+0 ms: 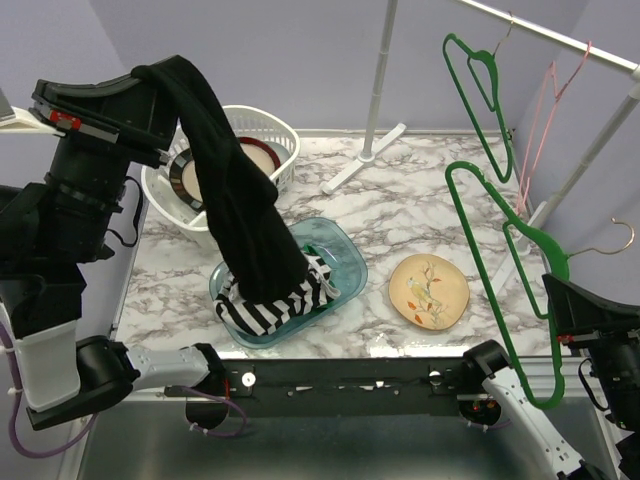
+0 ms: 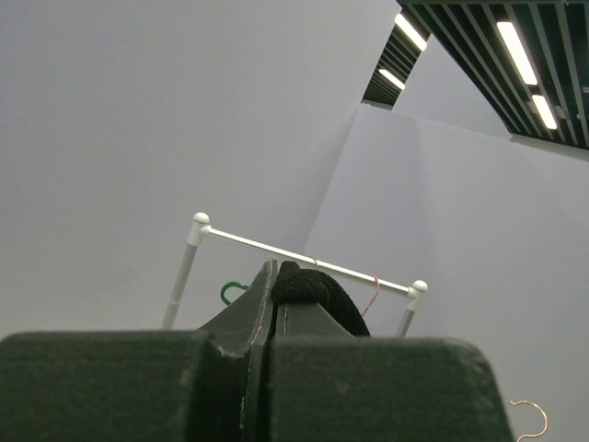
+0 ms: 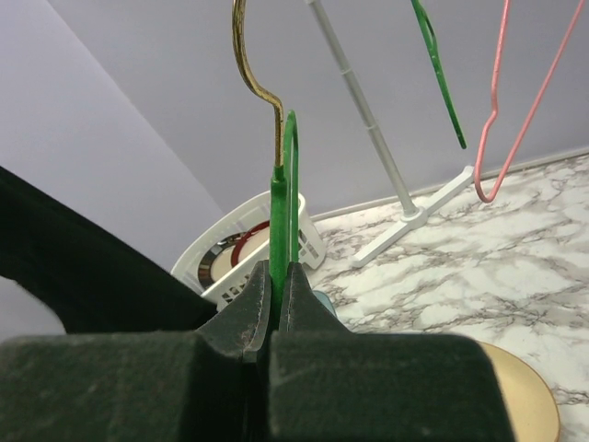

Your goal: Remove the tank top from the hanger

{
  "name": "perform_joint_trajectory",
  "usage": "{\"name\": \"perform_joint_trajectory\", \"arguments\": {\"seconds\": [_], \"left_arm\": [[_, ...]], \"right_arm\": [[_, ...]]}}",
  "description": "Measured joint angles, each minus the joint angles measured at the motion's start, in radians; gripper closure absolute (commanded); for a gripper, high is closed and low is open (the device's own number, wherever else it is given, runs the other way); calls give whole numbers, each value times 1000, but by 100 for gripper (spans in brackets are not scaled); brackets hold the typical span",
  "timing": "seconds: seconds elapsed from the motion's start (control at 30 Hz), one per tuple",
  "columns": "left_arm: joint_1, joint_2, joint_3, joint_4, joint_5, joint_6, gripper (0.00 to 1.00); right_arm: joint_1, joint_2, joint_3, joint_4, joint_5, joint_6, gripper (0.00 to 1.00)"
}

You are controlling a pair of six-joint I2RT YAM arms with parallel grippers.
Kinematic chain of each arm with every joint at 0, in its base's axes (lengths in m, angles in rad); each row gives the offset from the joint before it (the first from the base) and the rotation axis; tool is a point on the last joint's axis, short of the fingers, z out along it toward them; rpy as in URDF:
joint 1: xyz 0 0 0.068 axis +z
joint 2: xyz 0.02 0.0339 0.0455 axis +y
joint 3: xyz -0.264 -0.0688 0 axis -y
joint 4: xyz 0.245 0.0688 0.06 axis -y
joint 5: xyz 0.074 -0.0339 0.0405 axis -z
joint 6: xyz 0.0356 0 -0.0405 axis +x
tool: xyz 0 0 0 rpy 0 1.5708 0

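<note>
The black tank top (image 1: 235,200) hangs in a long fold from my raised left gripper (image 1: 150,82), and its lower end rests in the blue-green tray (image 1: 345,250). In the left wrist view the left gripper (image 2: 276,276) is shut on a bunched edge of the tank top (image 2: 308,287). The green hanger (image 1: 480,215) is bare and apart from the cloth. My right gripper (image 1: 553,283) is shut on it near its brass hook (image 1: 615,240). In the right wrist view the right gripper (image 3: 283,272) pinches the hanger (image 3: 279,212), with the tank top (image 3: 74,267) dark at the left.
A white basket (image 1: 282,135) with plates stands at the back left. A striped cloth (image 1: 270,308) lies in the tray. A yellow plate (image 1: 428,290) sits on the marble table. A white rack (image 1: 378,90) carries another green hanger (image 1: 480,90) and a pink hanger (image 1: 540,120).
</note>
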Motion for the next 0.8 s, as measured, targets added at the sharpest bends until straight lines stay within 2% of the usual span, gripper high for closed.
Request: {"name": "perform_joint_trajectory", "arguments": {"seconds": [0.27,0.4,0.57,0.67,0.8], "left_arm": [[0,63,11,2,-21,22,100],[0,38,-126,27,-107,50,100],[18,-26,-538,56,-212,1,100],[51,0,-736,40,-202,-82,100],[99,4,-1121,64,-110,-224,100]], "right_arm": [[0,0,7,0,0,0,99],[0,0,6,1,0,0,99],[0,0,6,1,0,0,99],[0,0,6,1,0,0,99],[0,-7,6,1,0,0,99]]}}
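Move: The left hand grips the top end of the black tank top, which hangs beneath it; the blue basin it goes for lies about 9 cm ahead, 8 cm to the right and nearly 70 cm below. The striped top sits in the basin, some 7 cm ahead and 6 cm right of the hand. The white basket stands roughly 35 cm ahead and 10 cm left, the plate 8 cm ahead and 40 cm right. From the right hand the basin is about 18 cm ahead, 43 cm left and 40 cm lower. The left hand swings the black tank top down into the basin: it eases forward and to the right at first, then plunges ever faster, about 44 cm down in all with some 14 cm forward and 11 cm to the right. On the way the wrist tips over by nearly 60 degrees, so the fingers go from pointing up and forward to pointing forward and a little down, staying shut on the cloth, while the right hand holds still with the empty green hanger. ##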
